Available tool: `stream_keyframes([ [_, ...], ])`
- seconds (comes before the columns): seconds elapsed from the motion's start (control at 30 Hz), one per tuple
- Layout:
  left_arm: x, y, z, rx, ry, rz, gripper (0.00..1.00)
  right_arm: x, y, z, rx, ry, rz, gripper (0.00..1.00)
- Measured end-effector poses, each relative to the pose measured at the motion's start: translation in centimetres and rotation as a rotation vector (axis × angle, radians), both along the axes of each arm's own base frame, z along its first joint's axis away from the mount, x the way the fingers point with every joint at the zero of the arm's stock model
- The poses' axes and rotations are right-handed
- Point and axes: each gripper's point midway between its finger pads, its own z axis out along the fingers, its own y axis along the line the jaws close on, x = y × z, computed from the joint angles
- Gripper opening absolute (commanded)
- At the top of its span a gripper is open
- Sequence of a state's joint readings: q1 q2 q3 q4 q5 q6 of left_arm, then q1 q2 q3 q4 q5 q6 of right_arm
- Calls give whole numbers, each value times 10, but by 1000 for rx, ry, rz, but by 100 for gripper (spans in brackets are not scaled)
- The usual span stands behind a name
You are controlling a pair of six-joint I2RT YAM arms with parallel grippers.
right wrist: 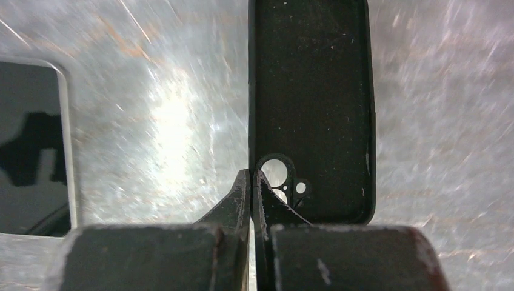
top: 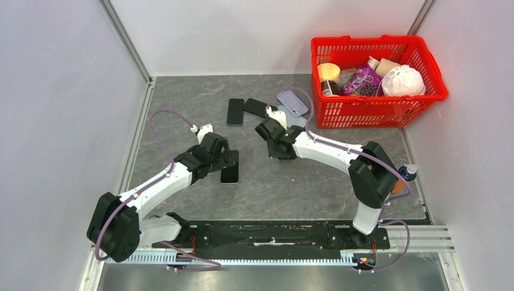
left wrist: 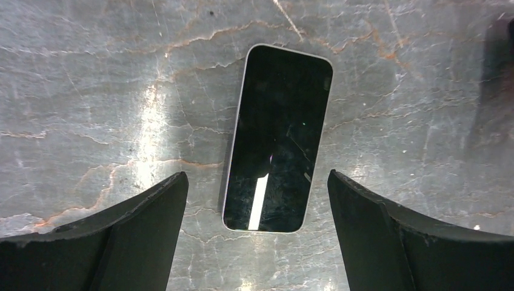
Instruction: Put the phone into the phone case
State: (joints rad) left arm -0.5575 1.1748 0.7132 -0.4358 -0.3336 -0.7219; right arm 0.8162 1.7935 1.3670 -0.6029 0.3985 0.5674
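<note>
A black-screened phone (top: 230,167) with a pale rim lies flat on the grey marble table. My left gripper (top: 225,159) hangs over its near end, open. In the left wrist view the phone (left wrist: 279,133) lies between and beyond the wide-apart fingers (left wrist: 151,230), untouched. The black phone case (top: 256,108) lies in the middle of the table, hollow side up. My right gripper (right wrist: 253,173) is shut on the left wall of the phone case (right wrist: 315,91), at the corner with the camera holes. In the top view the right gripper (top: 271,117) sits at the case's front left corner.
The same pale-rimmed phone (top: 235,111) lies left of the black case in the right wrist view. A lilac case (top: 293,102) lies behind the right gripper. A red basket (top: 376,41) of goods stands back right. An orange bottle (top: 405,176) stands at the right edge.
</note>
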Motion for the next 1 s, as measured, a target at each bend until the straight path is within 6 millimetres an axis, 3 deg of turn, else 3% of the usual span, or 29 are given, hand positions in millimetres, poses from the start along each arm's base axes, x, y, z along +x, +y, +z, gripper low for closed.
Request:
stream_keyframes([
  [0.1,-3,-2,-15,3,31,-8,89,-32,-6,-34,-25,66,-23,0],
  [0.23,-2,-5,-25,7,45,-15,88,-56,1,-51,-16,86,-39,5],
  [0.33,-2,-6,-29,2,43,-13,88,-60,16,-51,36,76,-44,12],
  [0.43,-2,-6,-33,0,47,-9,88,-62,26,-52,84,82,-42,12],
  [0.67,-1,-7,-39,2,56,-4,87,-68,28,-59,106,97,-31,15],
  [0.73,-1,-8,-43,6,64,-5,87,-73,26,-62,107,109,-25,26],
  [0.83,-2,-9,-52,17,88,-13,88,-83,25,-65,118,132,-5,62],
  [0.87,-3,-11,-55,21,97,-17,88,-86,26,-65,123,137,7,69],
  [1.0,-4,-16,-66,56,132,-44,88,-92,27,-52,147,132,49,85],
])
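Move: The phone lies about 2 cm ahead of the left hand, 2 cm to its right and 8 cm below; the black case, held by the right hand, hangs some 12 cm ahead and 20 cm to the right of the left hand, level with it. The clear table spot meant for the case is about 1 cm back, 2 cm right and 8 cm below the right hand. From that hand the phone is 5 cm back and 14 cm left, the blue phone 17 cm ahead and 12 cm right. The black case, still pinched by its left wall, is carried back and down about 6 cm by the right hand, then shifted some 3 cm left towards the phone; the fingers let go, open wide and draw back another 3 cm, lifting slightly at the end. Over the phone, the left hand sinks 6 to 7 cm in two stages with fingers kept open, tipping slightly steeper until they straddle it. ##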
